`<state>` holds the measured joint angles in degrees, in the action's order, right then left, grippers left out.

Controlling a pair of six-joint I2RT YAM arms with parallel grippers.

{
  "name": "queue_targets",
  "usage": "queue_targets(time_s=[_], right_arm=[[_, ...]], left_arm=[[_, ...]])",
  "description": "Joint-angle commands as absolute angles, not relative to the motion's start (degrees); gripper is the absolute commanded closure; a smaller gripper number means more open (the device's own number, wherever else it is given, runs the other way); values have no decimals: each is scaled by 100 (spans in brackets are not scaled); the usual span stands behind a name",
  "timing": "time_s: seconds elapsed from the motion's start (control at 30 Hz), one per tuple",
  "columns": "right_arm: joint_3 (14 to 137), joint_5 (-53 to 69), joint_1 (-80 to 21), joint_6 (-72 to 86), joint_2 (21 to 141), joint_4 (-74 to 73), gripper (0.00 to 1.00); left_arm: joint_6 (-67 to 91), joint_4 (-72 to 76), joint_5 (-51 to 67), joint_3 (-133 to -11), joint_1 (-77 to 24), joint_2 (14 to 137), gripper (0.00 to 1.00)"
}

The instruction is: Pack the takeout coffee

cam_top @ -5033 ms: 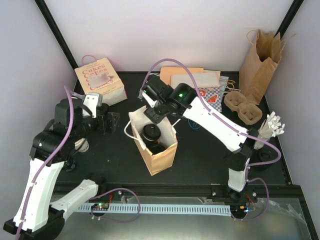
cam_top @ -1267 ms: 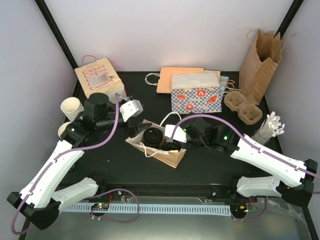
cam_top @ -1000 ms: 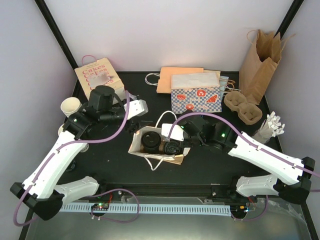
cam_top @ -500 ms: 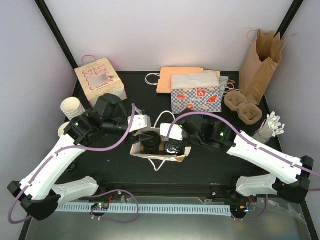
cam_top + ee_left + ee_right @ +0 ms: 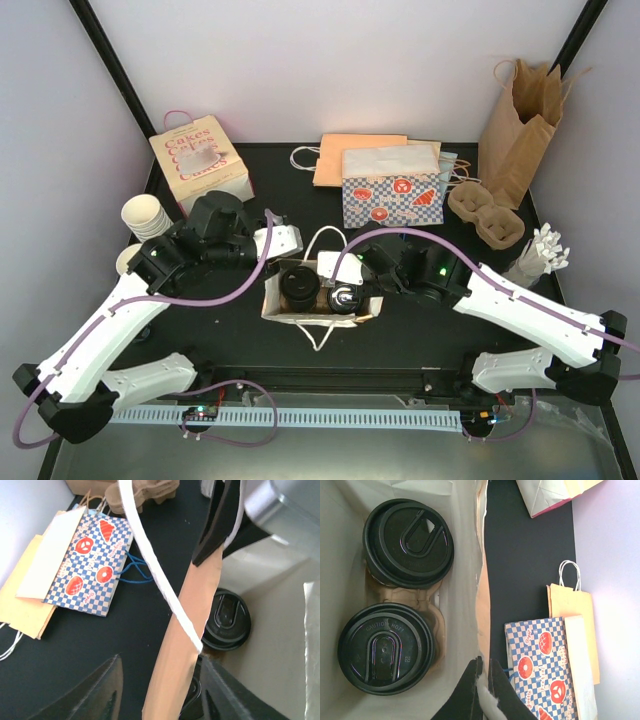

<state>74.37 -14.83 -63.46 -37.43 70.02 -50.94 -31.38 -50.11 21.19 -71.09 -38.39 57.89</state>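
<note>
Two takeout coffee cups with black lids (image 5: 299, 285) (image 5: 346, 299) stand in a cardboard carrier inside the open brown paper bag (image 5: 272, 303) at the table's middle. The right wrist view looks down on both lids (image 5: 409, 542) (image 5: 385, 647). My right gripper (image 5: 328, 270) (image 5: 485, 662) is shut on the bag's white handle at the far rim. My left gripper (image 5: 285, 258) (image 5: 161, 662) straddles the bag's brown wall (image 5: 185, 645) at its left end. Its jaws stand apart, and a gap shows at the outer finger. One lid (image 5: 227, 620) shows beyond that wall.
A "Cakes" box (image 5: 200, 160) and stacked lidless cups (image 5: 145, 215) sit at the back left. A checkered bag (image 5: 392, 190) and orange flat bags (image 5: 350, 150) lie behind the brown bag. At the right are a tall brown bag (image 5: 520, 125) and an empty carrier (image 5: 485, 212).
The left gripper has moved right onto the bag's left rim and its jaws have narrowed. The bag has squared up and opened. The right gripper stays shut on the handle.
</note>
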Motion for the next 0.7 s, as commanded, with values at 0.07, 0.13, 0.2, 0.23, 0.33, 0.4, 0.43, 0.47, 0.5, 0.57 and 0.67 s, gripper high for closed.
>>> queue_targets(time_s=[0.07, 0.13, 0.2, 0.23, 0.33, 0.4, 0.43, 0.47, 0.5, 0.57, 0.67], right_arm=[[7564, -1476, -6403, -3835, 6894, -4838, 99], [7588, -1457, -6407, -3845, 6896, -4831, 99], [7609, -1451, -6411, -3857, 6899, -4828, 99], [7603, -1447, -6414, -3858, 6886, -4823, 98], [7586, -1462, -6420, -3846, 6844, -4816, 93], [7584, -1529, -6425, -3773, 6794, -4805, 88], [7589, -1545, -6425, -3714, 6762, -4793, 85], [7616, -1554, -6425, -3634, 6701, -4808, 82], [7680, -1536, -6428, -3539, 6667, -4885, 78], [7863, -1537, -6482, -3312, 6608, -5101, 67], [8006, -1662, -6679, -2984, 6495, -5406, 49]], left_arm=[[-3370, -5648, 1997, -7150, -3930, 6009, 63], [-3341, -5612, 1839, -7122, -3959, 5985, 67], [-3270, -5523, 1695, -7159, -3968, 5949, 80], [-3220, -5498, 1652, -7221, -3971, 5942, 87], [-3060, -5440, 1694, -7361, -4003, 5907, 98], [-3045, -5359, 1707, -7311, -4048, 5811, 98], [-3023, -5283, 1687, -7255, -4067, 5759, 99], [-2988, -5159, 1642, -7179, -4083, 5696, 99], [-2942, -5061, 1634, -7101, -4088, 5627, 98], [-2846, -4810, 1635, -6911, -4095, 5474, 98], [-2760, -4568, 1714, -6651, -4115, 5286, 98]])
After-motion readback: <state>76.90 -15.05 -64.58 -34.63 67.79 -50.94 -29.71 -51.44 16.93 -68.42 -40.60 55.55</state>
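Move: The bag's far rim, at its left end, is about 2 cm straight below the left hand's half-open fingers. The left cup's middle is some 5 cm back from that hand, 2 cm to its right and 16 cm below; the right cup's is 7 cm back, 12 cm right and equally low. The right hand already pinches the same rim by the handle's right root, the right cup some 7 cm back, 1 cm right and 12 cm below it; the left cup is 5 cm back and 9 cm left. The left hand sinks about 2.5 cm with its fingers astride the far rim and shuts them to pinch the paper near the left end, then draws up again by about 1 cm. The right hand holds its grip on the rim by the handle until the left has closed, then opens to a little under half and lifts about 3 cm straight up off the paper. ##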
